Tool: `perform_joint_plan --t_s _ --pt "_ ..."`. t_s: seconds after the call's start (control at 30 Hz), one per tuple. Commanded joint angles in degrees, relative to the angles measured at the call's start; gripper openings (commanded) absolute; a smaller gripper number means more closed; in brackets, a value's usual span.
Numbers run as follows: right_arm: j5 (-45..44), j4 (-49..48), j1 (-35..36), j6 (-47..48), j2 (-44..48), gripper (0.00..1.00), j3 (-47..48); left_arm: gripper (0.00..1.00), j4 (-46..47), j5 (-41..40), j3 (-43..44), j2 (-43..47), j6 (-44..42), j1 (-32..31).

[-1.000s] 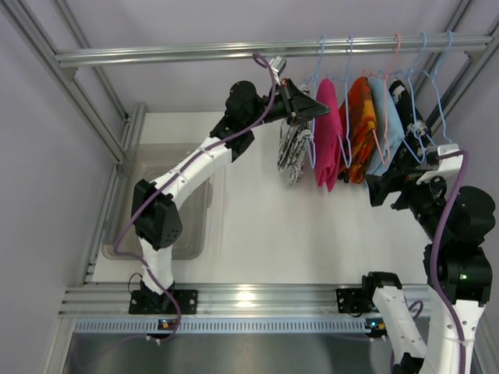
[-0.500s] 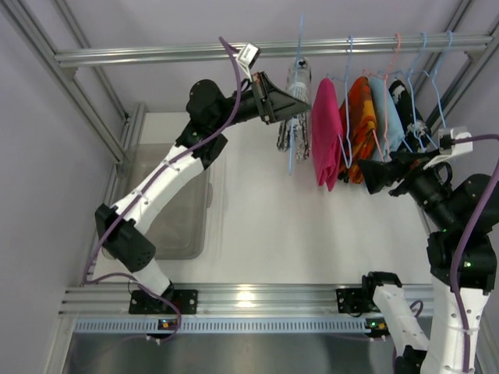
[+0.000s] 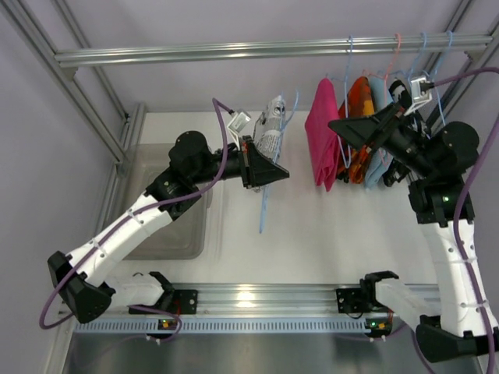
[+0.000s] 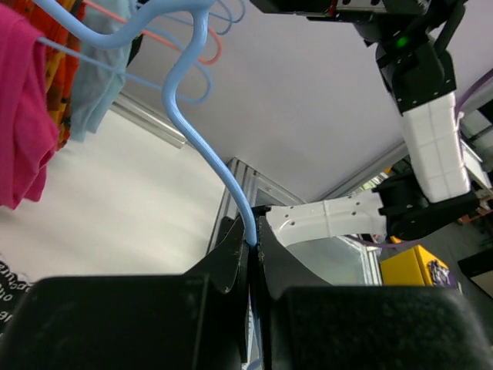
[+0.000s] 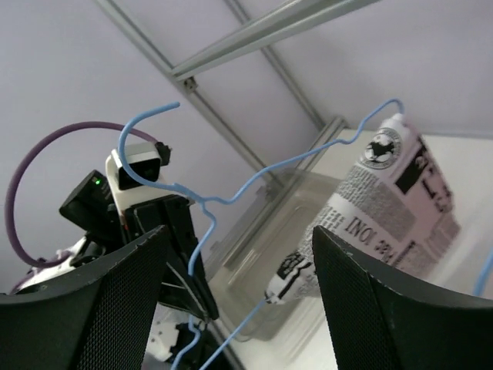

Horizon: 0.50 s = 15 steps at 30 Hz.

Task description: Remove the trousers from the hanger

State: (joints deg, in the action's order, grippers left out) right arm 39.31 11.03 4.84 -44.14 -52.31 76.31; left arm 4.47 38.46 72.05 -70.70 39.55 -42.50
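Observation:
My left gripper (image 3: 277, 171) is shut on the thin light-blue wire hanger (image 3: 262, 210), which hangs free of the rail over the table. In the left wrist view the jaws pinch the hanger (image 4: 202, 150) by one sloping shoulder, away from its hook. The trousers (image 3: 271, 128), white with black newspaper print, are draped over the hanger's upper end. My right gripper (image 3: 339, 126) stands open to the right of them, pointing left, with a gap between. In the right wrist view the trousers (image 5: 389, 204) and the hanger (image 5: 206, 220) lie beyond its open fingers (image 5: 100, 308), with nothing held.
A metal rail (image 3: 234, 53) crosses the back. On its right end hang a pink garment (image 3: 321, 140), an orange patterned one (image 3: 360, 117) and others on wire hangers. A clear plastic bin (image 3: 168, 226) sits on the table at the left.
My left arm has carried the hanger and trousers off the rail, down and nearer. My right arm has risen and swung left, so its gripper now faces the trousers.

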Motion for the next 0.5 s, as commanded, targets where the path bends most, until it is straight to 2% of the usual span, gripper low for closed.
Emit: perform_joint_plan --t_s 0.0,0.23,0.47 --pt "1.38 -7.86 4.73 -5.08 -3.31 0.73 1.74 0.00 7.49 -4.60 0.37 4.34 -10.28 -0.21" --pt "1.04 -10.50 17.46 -6.30 -8.15 0.75 0.42 0.00 5.73 -9.53 0.63 4.25 -8.88 -0.21" --pt "1.38 -18.84 22.05 -11.31 -11.14 0.73 -4.86 0.00 4.23 -9.98 1.86 3.82 -6.24 -0.30"
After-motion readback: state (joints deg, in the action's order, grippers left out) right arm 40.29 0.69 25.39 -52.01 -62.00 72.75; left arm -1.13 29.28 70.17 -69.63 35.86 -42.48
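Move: The left hand already holds the blue hanger by one shoulder. The hanger's neck, which the open right hand goes for, lies some 12 cm to the right hand's left, about 3 cm farther out and at nearly its height; from the left hand the neck is roughly 11 cm ahead and 6 cm up. The printed trousers hang about 12 cm below the neck and 2 cm nearer the bases. The pink cloth hangs 5 cm ahead of the right hand, 3 cm to its right and 18 cm lower. The right hand sweeps about 10 cm to the left towards the hanger's neck, sinking some 3 cm, easing slightly back at the end and swinging its fingers about 25 degrees counter-clockwise until they point mostly left; they stay wide open and come up close to the blue wire, with no grip on it yet. Meanwhile the left hand keeps its pinch on the hanger's shoulder and brings it a little down and forward, about 3 cm each way, with a slight counter-clockwise turn, presenting the neck to the right hand. ##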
